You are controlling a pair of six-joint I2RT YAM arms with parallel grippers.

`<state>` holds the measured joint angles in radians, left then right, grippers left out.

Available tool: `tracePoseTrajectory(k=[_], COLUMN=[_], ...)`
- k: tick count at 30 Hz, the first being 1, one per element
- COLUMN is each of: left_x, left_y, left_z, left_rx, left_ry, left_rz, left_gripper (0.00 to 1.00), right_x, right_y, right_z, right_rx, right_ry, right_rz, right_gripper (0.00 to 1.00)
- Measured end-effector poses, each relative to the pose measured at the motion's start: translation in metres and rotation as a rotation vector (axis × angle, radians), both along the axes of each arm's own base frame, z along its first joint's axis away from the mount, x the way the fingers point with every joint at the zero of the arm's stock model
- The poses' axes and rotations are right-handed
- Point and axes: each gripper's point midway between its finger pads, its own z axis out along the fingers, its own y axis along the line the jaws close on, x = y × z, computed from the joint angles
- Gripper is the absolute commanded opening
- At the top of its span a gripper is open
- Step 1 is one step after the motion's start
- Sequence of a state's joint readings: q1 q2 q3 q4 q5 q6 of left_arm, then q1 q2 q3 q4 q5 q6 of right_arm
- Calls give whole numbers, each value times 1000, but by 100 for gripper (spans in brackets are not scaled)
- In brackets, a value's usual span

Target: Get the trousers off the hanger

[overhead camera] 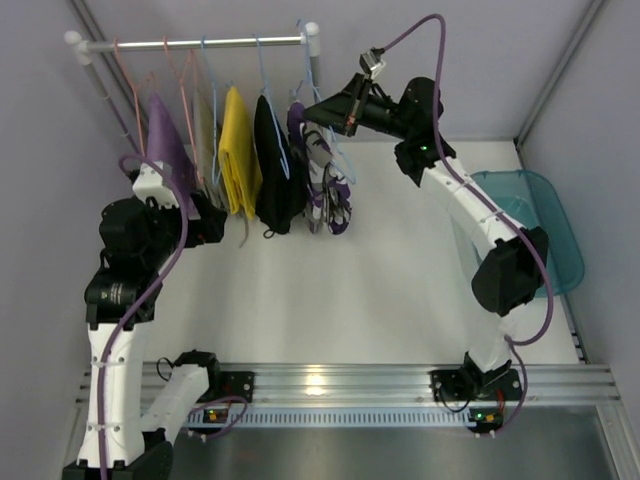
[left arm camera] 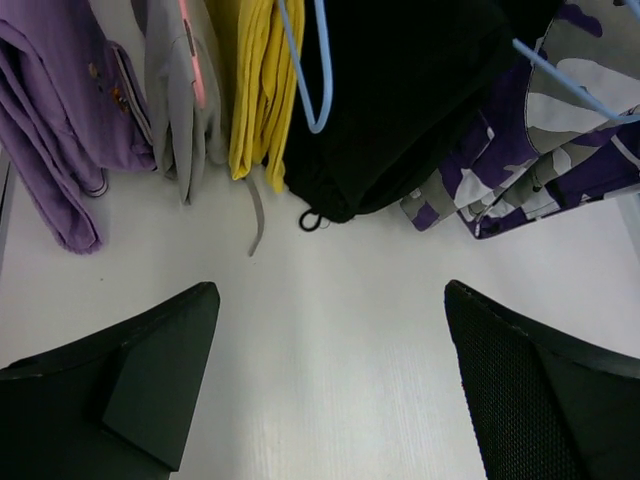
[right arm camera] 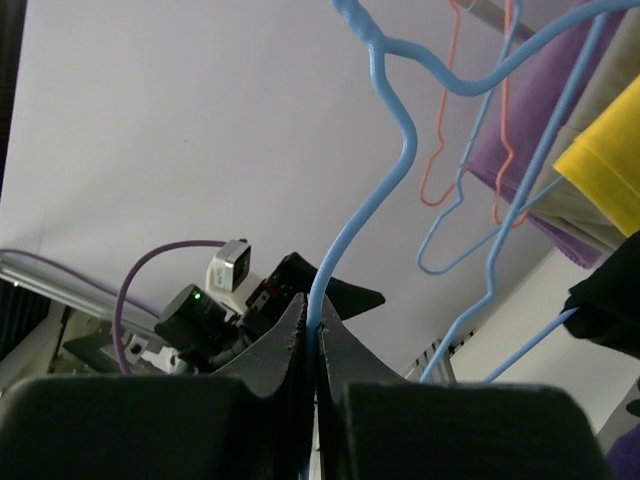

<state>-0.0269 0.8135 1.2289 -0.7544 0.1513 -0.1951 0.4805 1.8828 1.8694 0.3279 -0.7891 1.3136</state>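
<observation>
Two pairs of trousers hang folded on light blue hangers at the right end of the rail (overhead camera: pixel 200 43): a plain black pair (overhead camera: pixel 274 165) (left arm camera: pixel 400 100) and, right of it, a purple, white and dark patched pair (overhead camera: pixel 326 190) (left arm camera: pixel 560 130). My right gripper (overhead camera: pixel 306 110) (right arm camera: pixel 318 325) is shut on the wire of the patched pair's blue hanger (overhead camera: pixel 338 150) (right arm camera: pixel 372 200), just under its hook. My left gripper (overhead camera: pixel 222 226) (left arm camera: pixel 330 300) stands open high over the table in front of the garments' lower ends, with nothing between its fingers (left arm camera: pixel 160 370).
Left of the trousers hang a yellow garment (overhead camera: pixel 238 150) (left arm camera: pixel 262 90) on a light blue hanger, and a grey one (left arm camera: pixel 180 90) and a lilac one (overhead camera: pixel 165 145) (left arm camera: pixel 60 120), on pink hangers. A teal bin (overhead camera: pixel 540 230) stands at the table's right edge. Walls close in at the back and on both sides.
</observation>
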Motion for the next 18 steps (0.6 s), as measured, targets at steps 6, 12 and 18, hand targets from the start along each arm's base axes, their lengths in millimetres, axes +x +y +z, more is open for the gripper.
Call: tracePoseTrajectory(k=[6,12,18], left_x=[-1,-1,-10], left_y=[-16,-52,-86], left_z=[17,56,95], left_rx=[-69,-218,-383], left_ry=[-40,-93,-159], left_rz=[-64,-229,-417], left_gripper=[99,97,96], right_x=[-41,-84,-129], right_y=[-21,-49,-75], right_z=[31,49,49], right_rx=[11,-24,-71], right_ry=[-88,-186,-234], right_rz=[9,-24,-59], right_gripper=[0,0,0])
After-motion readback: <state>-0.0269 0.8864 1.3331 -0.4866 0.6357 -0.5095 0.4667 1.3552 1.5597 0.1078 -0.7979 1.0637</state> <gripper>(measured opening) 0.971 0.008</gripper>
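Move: The right hand already pinches the blue wire hanger. Its camouflage trousers hang with their middle roughly 18 cm below that hand, 4 cm back and 2 cm right; the rail's right end lies some 17 cm ahead, level sideways and 4 cm higher. From the open left hand, those trousers are about 9 cm ahead, 24 cm right and 5 cm lower; the black trousers are 12 cm ahead, 14 cm right and 6 cm lower. Back towards the robot, and rightwards as well, the right hand draws the hanger away from the rail's end, about 15 cm in all and rising some 5 cm early on, its shut fingers keeping their pinch on the wire. The left hand, fingers still wide open, rises and swings right by some 9 cm each way, turning clockwise about 25 degrees to face the camouflage trousers and rolling left side down; it touches nothing. ##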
